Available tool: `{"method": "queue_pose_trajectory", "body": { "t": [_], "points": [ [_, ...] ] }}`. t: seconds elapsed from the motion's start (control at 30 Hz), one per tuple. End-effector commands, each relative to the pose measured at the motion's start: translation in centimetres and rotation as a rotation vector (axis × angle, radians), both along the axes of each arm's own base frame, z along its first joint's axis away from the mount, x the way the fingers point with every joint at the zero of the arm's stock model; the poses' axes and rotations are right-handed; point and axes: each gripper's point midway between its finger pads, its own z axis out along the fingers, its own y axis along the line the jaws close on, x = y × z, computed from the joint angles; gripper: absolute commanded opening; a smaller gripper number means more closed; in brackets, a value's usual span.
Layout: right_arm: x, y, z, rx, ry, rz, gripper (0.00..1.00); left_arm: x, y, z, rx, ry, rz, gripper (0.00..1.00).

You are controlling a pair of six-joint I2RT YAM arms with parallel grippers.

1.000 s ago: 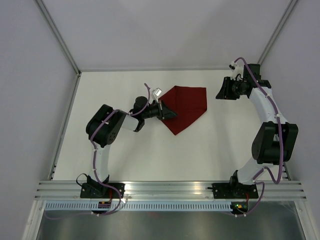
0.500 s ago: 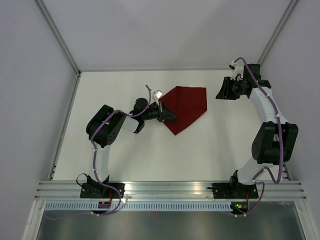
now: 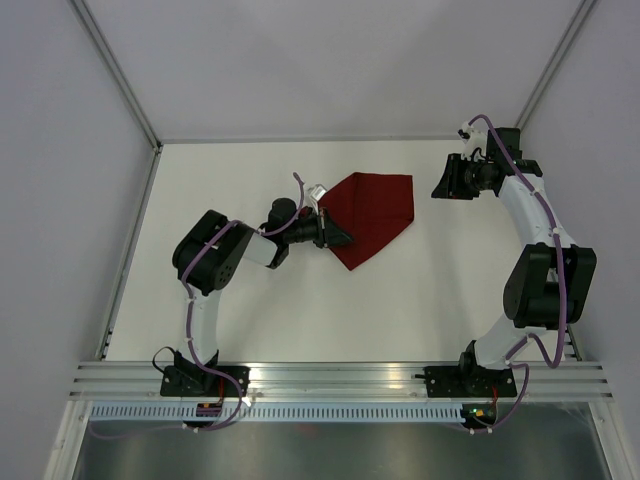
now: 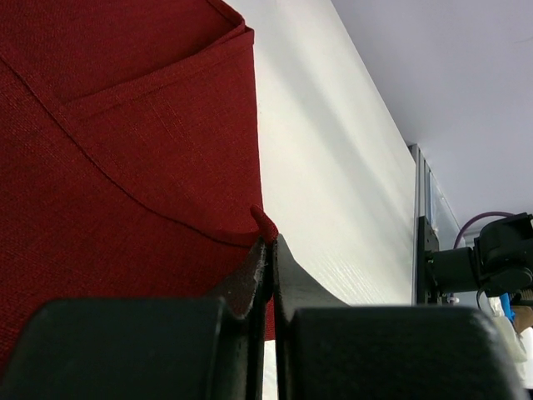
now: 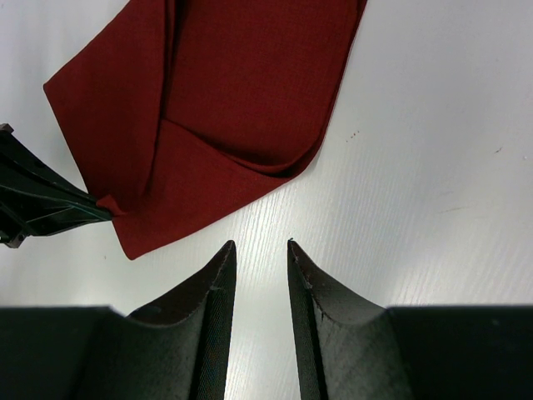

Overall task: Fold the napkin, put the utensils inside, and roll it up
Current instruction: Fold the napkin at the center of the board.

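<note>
The dark red napkin [image 3: 375, 212] lies partly folded on the white table, toward the far middle. My left gripper [image 3: 343, 236] is at its left edge and is shut on a corner of the cloth. In the left wrist view the jaws are pressed together, and a small red tip of the napkin [image 4: 125, 125] sticks out at the left gripper [image 4: 271, 242]. My right gripper [image 3: 440, 186] hovers to the right of the cloth, open and holding nothing. The right wrist view shows the right gripper [image 5: 261, 244] over bare table just short of the napkin [image 5: 241, 92]. The utensils are out of view.
White walls and metal posts close in the table [image 3: 300, 310] on the left, far and right sides. An aluminium rail [image 3: 340, 378] with both arm bases runs along the near edge.
My left wrist has turned a little and its tip has shifted slightly toward the near side, still pinching the cloth. The napkin's outline and my right arm look unchanged.
</note>
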Motion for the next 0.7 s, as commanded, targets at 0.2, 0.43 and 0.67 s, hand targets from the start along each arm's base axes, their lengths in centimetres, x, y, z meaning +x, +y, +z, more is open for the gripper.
{"method": "queue_pose_trajectory", "body": {
  "t": [0.2,0.43,0.67],
  "points": [
    [0.0,0.1,0.9,-0.009,-0.035,0.004,0.37,-0.6,-0.6,1.3,-0.002,-0.102,-0.047,0.15],
    [0.1,0.0,0.9,-0.016,-0.039,0.002,0.37,-0.5,-0.7,2.0,-0.01,-0.124,-0.044,0.19],
    [0.1,0.0,0.8,-0.015,-0.037,0.001,0.37,-0.9,-0.6,2.1,-0.014,-0.127,-0.052,0.26]
  ]
}}
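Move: The folded napkin's pinched flap edge is already between the left fingers. The middle of the napkin lies about 6 cm ahead of that hand, 4 cm to its right and 3 cm below. Its near corner is some 7 cm back, straight behind the hand; its far right corner is about 15 cm ahead and 14 cm right. From the idle right hand, the napkin's middle is about 2 cm back, 23 cm left and 13 cm down. The napkin's pinched flap edge is let go as the left fingers open from shut to about a quarter of their range. Meanwhile the left hand settles only about half a centimetre back and down towards the board, then stays there with its fingers still pointing right, one finger either side of the flap. ##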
